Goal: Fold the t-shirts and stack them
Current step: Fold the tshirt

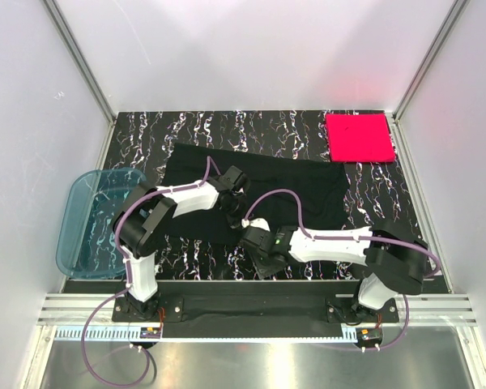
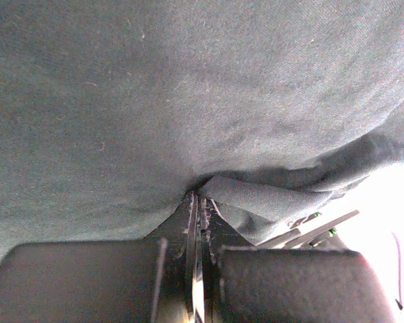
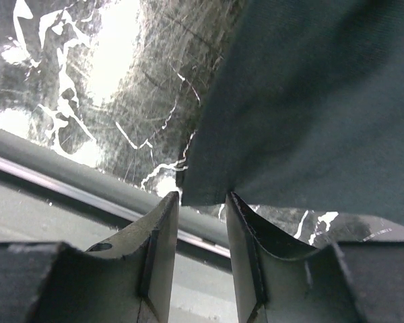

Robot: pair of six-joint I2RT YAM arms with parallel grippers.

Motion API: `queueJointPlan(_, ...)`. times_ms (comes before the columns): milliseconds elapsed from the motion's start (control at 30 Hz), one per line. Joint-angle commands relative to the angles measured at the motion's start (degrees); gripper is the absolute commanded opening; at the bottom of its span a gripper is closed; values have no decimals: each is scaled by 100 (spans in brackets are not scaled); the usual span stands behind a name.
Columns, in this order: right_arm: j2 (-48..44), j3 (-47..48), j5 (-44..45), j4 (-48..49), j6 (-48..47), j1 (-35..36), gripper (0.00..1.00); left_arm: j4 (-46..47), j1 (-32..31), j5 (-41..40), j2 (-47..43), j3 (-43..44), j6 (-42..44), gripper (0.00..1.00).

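Observation:
The large black t-shirt (image 1: 296, 185) lies spread over the middle of the marbled table. The pink-red t-shirt (image 1: 358, 136) sits as a neat square at the back right corner. My left gripper (image 1: 235, 198) rests on the black t-shirt (image 2: 188, 87). Its jaws are pressed together with a fold of the cloth pinched at the tips (image 2: 198, 198). My right gripper (image 1: 255, 241) hovers at the shirt's near edge. Its jaws stand apart (image 3: 202, 196), and a corner of the black t-shirt (image 3: 310, 101) lies right at the tips, touching the right finger (image 3: 246, 222).
A translucent blue plastic tub (image 1: 93, 223) stands at the table's left edge beside the left arm. The metal rail (image 1: 251, 306) of the near edge runs just on the near side of the right gripper. White walls enclose the back and both sides.

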Motion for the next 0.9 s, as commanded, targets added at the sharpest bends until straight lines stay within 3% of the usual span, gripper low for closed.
queueJointPlan(0,187,182,247,250,71,109,42,245,25,124,109,-79,-9,0)
queueJointPlan(200,548,191,352,329,106,162,42,297,34,133,109,-114,-9,0)
queueJointPlan(300,636,156,457,224,185,162,24,280,34,124,100,-140,17,0)
queueJointPlan(333,558,130,492,197,212,171,13,289,34,106,83,-149,26,0)
queueJointPlan(500,5,112,861,-233,344,162,3,201,34,71,48,-158,123,0)
queueJointPlan(600,-277,173,888,-567,379,153,3,69,25,-51,-119,-158,228,11)
queueJointPlan(633,-461,182,897,-655,388,153,3,26,25,-87,-293,-175,254,19)
queueJointPlan(667,-558,174,897,-856,457,144,2,-97,25,-165,-400,-193,316,39)
queueJointPlan(767,-1006,77,792,-1094,572,136,1,-517,25,-289,-829,-219,535,60)
queueJointPlan(867,-1376,-133,537,-1130,669,127,0,-1018,25,-517,-1548,-377,755,63)
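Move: The right hand's parted fingers straddle the t-shirt's near corner, its middle about 1 cm ahead, 1 cm left and 1 cm below. The table's near edge runs some 3 cm straight back from that hand, while the fold under the left fingers lies roughly 13 cm ahead and 7 cm left. The left hand is already shut on that fold; from it the corner is about 12 cm back and 6 cm right. Right fingers pinch the corner, lifting it about 5 cm up and rightward, as the left opens and rises. ##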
